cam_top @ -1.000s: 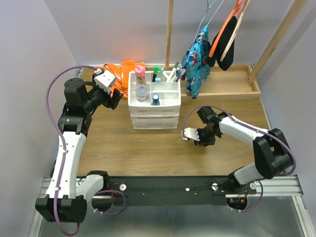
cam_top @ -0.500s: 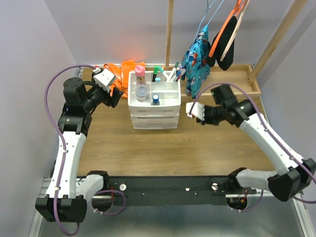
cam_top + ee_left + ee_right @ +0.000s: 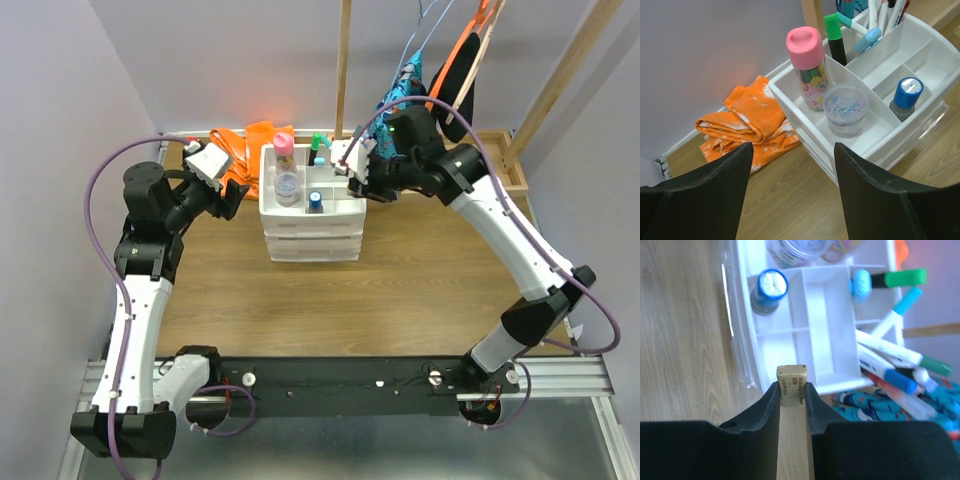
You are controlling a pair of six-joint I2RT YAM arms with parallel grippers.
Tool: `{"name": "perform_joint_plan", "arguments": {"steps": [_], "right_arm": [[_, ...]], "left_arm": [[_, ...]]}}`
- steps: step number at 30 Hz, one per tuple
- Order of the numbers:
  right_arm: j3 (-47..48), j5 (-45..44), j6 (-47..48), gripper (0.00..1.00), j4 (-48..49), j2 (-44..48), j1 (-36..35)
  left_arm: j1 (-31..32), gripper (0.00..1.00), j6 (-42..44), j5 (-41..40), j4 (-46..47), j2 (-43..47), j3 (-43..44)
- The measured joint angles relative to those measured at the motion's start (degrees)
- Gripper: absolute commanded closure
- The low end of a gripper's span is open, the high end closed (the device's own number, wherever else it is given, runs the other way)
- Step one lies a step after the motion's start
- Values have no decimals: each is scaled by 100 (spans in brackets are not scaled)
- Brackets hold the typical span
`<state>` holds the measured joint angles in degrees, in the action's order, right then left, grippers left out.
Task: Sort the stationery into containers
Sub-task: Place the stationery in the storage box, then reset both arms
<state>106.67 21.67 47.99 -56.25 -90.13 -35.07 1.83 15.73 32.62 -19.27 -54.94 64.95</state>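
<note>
The white drawer unit (image 3: 312,236) stands at mid-table, its top tray (image 3: 747,345) split into compartments. In them are a pink-capped tube (image 3: 807,64), a clear round jar (image 3: 845,107) of paper clips, a blue-capped item (image 3: 769,286), a green highlighter (image 3: 834,38) and several white markers (image 3: 888,359). My right gripper (image 3: 791,388) hovers over the tray's right edge, shut on a tan block (image 3: 791,381) whose end sticks out past the fingertips. In the top view it is at the unit's right side (image 3: 358,170). My left gripper (image 3: 792,150) is open and holds nothing, just left of the unit (image 3: 230,198).
A crumpled orange cloth (image 3: 747,118) lies behind and left of the unit against the wall. A wooden frame tray (image 3: 478,166) sits at the back right, with patterned fabric (image 3: 402,95) hanging from a wooden rack over it.
My right arm rose from the table's middle right and swung back-left to the tray's right edge, carrying the tan block. The left arm barely shifted.
</note>
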Motion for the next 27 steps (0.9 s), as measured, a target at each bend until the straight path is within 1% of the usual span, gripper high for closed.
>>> {"name": "perform_joint_plan", "arguments": {"steps": [4, 10, 13, 14, 17, 22, 24, 25, 26, 27], "right_arm": [[85, -52, 61, 75, -55, -452, -310], [85, -184, 223, 75, -92, -706, -400], [85, -284, 310, 71, -92, -743, -400], [83, -326, 341, 63, -92, -752, -407], [52, -446, 433, 49, -85, -756, -461], [-105, -570, 413, 38, -39, -756, -533], [-105, -579, 323, 29, -31, -743, -544], [-105, -588, 212, 23, -24, -717, -549], [-105, -592, 149, 0, -15, -688, -549], [-109, -597, 33, 0, -2, -649, -549]], "left_arm": [[0, 25, 7, 0, -9, 129, -17], [-20, 25, 7, 0, -9, 280, -72], [-50, 25, 4, 0, -13, 299, -101], [-55, 25, 7, 0, -13, 299, -101], [-85, 25, 4, 0, -9, 304, -111], [-96, 25, -15, 0, -9, 334, -181], [-98, 25, -33, 0, -7, 337, -192], [-101, 25, -37, 0, -9, 343, -197], [-101, 25, -39, 0, -11, 352, -201], [-101, 22, -46, 0, -9, 365, -205]]}}
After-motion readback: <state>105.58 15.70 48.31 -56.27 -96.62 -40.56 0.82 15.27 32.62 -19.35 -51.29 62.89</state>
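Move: The small tan block is still pinched in the right gripper; its place, the empty front-right compartment of the storage box, lies about 3 cm to the left, level fore-and-aft and some 15 cm below. The blue-capped jar stands about 7 cm left of that compartment, the paper-clip tub some 12 cm left of it and 2 cm farther out, the upright pens about 9 cm beyond it. From the left gripper the compartment is roughly 20 cm right, 1 cm ahead and 17 cm below. Lower the right gripper about 6 cm, carrying it some 3 cm left in the early part of the descent, towards the empty compartment beside the blue-capped jar. Tip the fingers roughly 10 degrees further down as you go, then, still above the compartment floor, open them wide and let go of the tan block. ##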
